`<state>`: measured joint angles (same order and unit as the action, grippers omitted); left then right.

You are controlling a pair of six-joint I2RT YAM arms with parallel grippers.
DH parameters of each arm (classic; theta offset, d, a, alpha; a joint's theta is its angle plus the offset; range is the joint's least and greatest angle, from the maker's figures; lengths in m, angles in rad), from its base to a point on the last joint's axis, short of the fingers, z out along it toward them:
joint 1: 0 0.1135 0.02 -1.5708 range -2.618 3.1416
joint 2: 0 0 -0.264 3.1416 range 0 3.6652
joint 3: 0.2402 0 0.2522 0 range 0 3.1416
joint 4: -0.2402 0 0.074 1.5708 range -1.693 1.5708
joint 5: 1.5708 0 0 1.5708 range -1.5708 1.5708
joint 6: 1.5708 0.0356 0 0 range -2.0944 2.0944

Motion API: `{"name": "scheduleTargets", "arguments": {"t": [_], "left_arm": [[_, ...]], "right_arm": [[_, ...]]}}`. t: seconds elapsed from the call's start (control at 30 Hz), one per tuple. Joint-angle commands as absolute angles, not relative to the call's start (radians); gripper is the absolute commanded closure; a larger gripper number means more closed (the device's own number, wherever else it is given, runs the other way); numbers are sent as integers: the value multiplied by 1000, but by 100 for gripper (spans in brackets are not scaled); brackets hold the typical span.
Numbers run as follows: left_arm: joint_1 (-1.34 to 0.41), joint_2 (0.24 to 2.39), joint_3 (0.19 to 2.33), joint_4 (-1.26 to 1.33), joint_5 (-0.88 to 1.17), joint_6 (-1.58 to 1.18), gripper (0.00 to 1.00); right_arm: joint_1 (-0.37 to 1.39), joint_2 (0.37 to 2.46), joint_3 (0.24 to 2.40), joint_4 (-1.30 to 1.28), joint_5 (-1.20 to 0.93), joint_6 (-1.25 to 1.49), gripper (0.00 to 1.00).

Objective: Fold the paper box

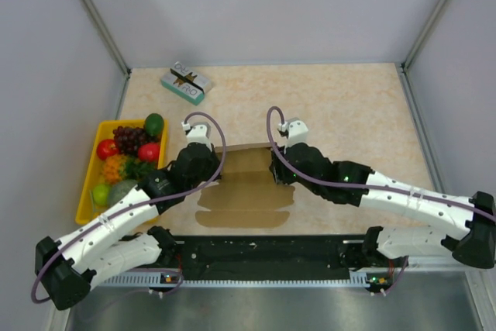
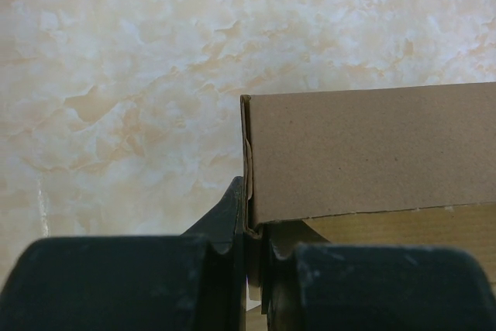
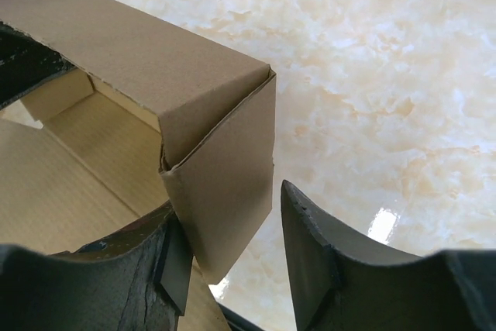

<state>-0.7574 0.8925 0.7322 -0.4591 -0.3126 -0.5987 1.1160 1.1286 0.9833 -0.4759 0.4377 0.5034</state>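
The paper box (image 1: 244,195) is a brown cardboard sheet lying between my two arms, its far wall (image 1: 246,146) folded upright. My left gripper (image 1: 208,167) is at the wall's left end. In the left wrist view, the left gripper (image 2: 254,247) is shut on the box's left corner fold, with the upright wall (image 2: 372,153) running off to the right. My right gripper (image 1: 277,165) is at the right end. In the right wrist view, the right gripper (image 3: 232,242) is open around the box's folded side flap (image 3: 229,184). The flap rests against the left finger (image 3: 167,269) and stands clear of the right one.
A yellow tray (image 1: 87,184) of toy fruit stands at the left edge of the table. A small teal-and-white printed box (image 1: 187,83) lies at the back left. Grey walls close in the table on three sides.
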Motion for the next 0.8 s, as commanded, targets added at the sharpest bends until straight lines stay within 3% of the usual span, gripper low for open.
{"name": "scheduleTargets", "arguments": {"t": [0.0, 0.27, 0.53, 0.63, 0.73, 0.77], "left_arm": [[-784, 908, 770, -460, -422, -618, 100], [-825, 951, 788, -486, -521, -641, 100], [-836, 933, 795, -486, -542, -646, 100], [-838, 920, 796, -485, -548, -657, 100], [-847, 904, 796, -479, -560, -673, 100], [-850, 891, 798, -477, -566, -673, 100]], "right_arm": [[1134, 1150, 985, -382, 564, 468, 55], [1140, 1219, 925, -212, 678, 425, 59], [1158, 1290, 868, -8, 767, 329, 74], [1169, 1318, 861, 50, 811, 295, 81], [1178, 1341, 793, 203, 865, 240, 100], [1178, 1339, 764, 260, 873, 232, 100]]}}
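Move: The paper box's right far corner, where the side flap laps the far wall, lies about 4 cm ahead of the half-open right gripper, 1 cm to its left and 1 cm lower; the far wall's middle is some 5 cm ahead and 8 cm left. The bottom panel lies 4 cm back, 9 cm left and 8 cm below. From the left gripper, which already pinches the left far corner, the right corner is roughly 16 cm right and 2 cm ahead. Slide the right gripper forward about 5.5 cm along the side flap to the right far corner, sinking 2.5 cm and easing slightly left, while tipping the fingertips up some 15 degrees and turning clockwise. Close its fingers on the lapped cardboard there. Meanwhile, keep the left gripper's pinch on the other corner, drawing it 2 cm left and turning it counter-clockwise with its left side rising. ##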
